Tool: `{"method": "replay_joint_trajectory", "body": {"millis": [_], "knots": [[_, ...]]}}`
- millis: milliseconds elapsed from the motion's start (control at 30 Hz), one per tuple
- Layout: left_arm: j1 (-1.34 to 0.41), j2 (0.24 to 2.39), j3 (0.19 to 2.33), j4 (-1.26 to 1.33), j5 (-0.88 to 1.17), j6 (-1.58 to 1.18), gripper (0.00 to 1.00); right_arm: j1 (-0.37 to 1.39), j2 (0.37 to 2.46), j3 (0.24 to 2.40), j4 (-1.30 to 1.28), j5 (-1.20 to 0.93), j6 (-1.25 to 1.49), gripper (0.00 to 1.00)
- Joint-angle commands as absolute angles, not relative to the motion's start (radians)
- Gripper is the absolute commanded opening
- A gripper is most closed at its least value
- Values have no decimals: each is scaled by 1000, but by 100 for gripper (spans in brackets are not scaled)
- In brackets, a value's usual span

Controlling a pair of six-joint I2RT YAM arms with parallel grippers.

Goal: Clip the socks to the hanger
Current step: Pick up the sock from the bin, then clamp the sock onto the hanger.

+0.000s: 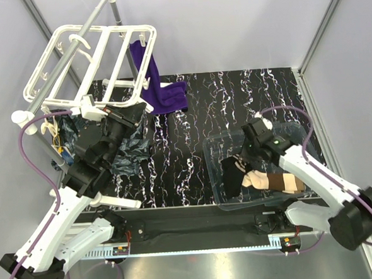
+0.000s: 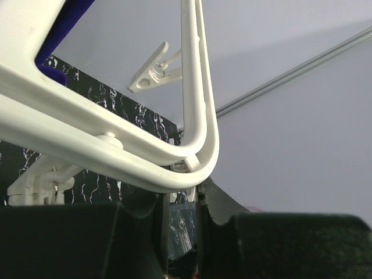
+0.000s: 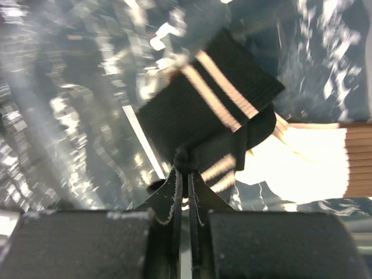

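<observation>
The white hanger (image 1: 86,63) hangs tilted at the back left. My left gripper (image 1: 133,115) is at its near right corner. In the left wrist view the frame corner (image 2: 200,145) lies just above the fingers, and my left gripper (image 2: 181,192) is shut on a thin white clip piece under it. Another clip (image 2: 154,72) dangles farther off. In the clear bin, my right gripper (image 1: 243,160) is shut on the striped cuff of the black sock (image 1: 229,178). In the right wrist view that black sock (image 3: 203,99) is pinched at my gripper (image 3: 187,170). Beige socks (image 1: 274,180) with brown cuffs lie beside it; one beige sock (image 3: 302,168) shows close up.
A purple cloth (image 1: 161,93) hangs from the hanger's right side down to the black marbled table. The clear bin (image 1: 299,132) stands at the right front. A grey pole (image 1: 96,18) carries the hanger. Dark crumpled material (image 1: 130,152) lies by the left arm.
</observation>
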State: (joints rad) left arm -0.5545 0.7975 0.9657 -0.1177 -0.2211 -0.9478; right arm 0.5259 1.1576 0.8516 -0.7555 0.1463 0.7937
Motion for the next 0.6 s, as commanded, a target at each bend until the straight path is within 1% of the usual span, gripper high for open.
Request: {"method": "replay_joint_trajectory", "body": {"millis": [0, 133, 233, 267, 400, 500, 567], "knots": [[-561, 782, 962, -132, -138, -943, 0, 535, 1060, 995, -856, 186, 643, 0], [-563, 778, 965, -132, -127, -956, 0, 534, 988, 1086, -848, 78, 511, 0], [-561, 781, 963, -126, -109, -968, 0, 535, 980, 1144, -780, -101, 401, 0], [-563, 782, 966, -126, -104, -969, 0, 535, 979, 1153, -700, -230, 355, 0], [-561, 781, 974, -127, -71, -992, 0, 574, 1032, 1222, -468, -523, 244, 0], [-561, 784, 989, -130, -40, -994, 0, 577, 1100, 1313, -324, -723, 255, 0], [-561, 781, 994, -121, -19, -982, 0, 577, 1181, 1362, -231, -855, 320, 0]]}}
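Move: With a black sock already pinched just above the bin floor, the right hand has the clip at the hanger's near right corner some 25 cm to its left, 5 cm ahead and 28 cm above. The other black sock lies 2 cm back, 2 cm left and 5 cm below; the cream-brown sock 6 cm back, 8 cm right and equally low. The clip sits at the left hand's fingertips, about 1 cm ahead. Right hand, still pinching the black sock, rises some 24 cm and swings 13 cm left towards the clip. ##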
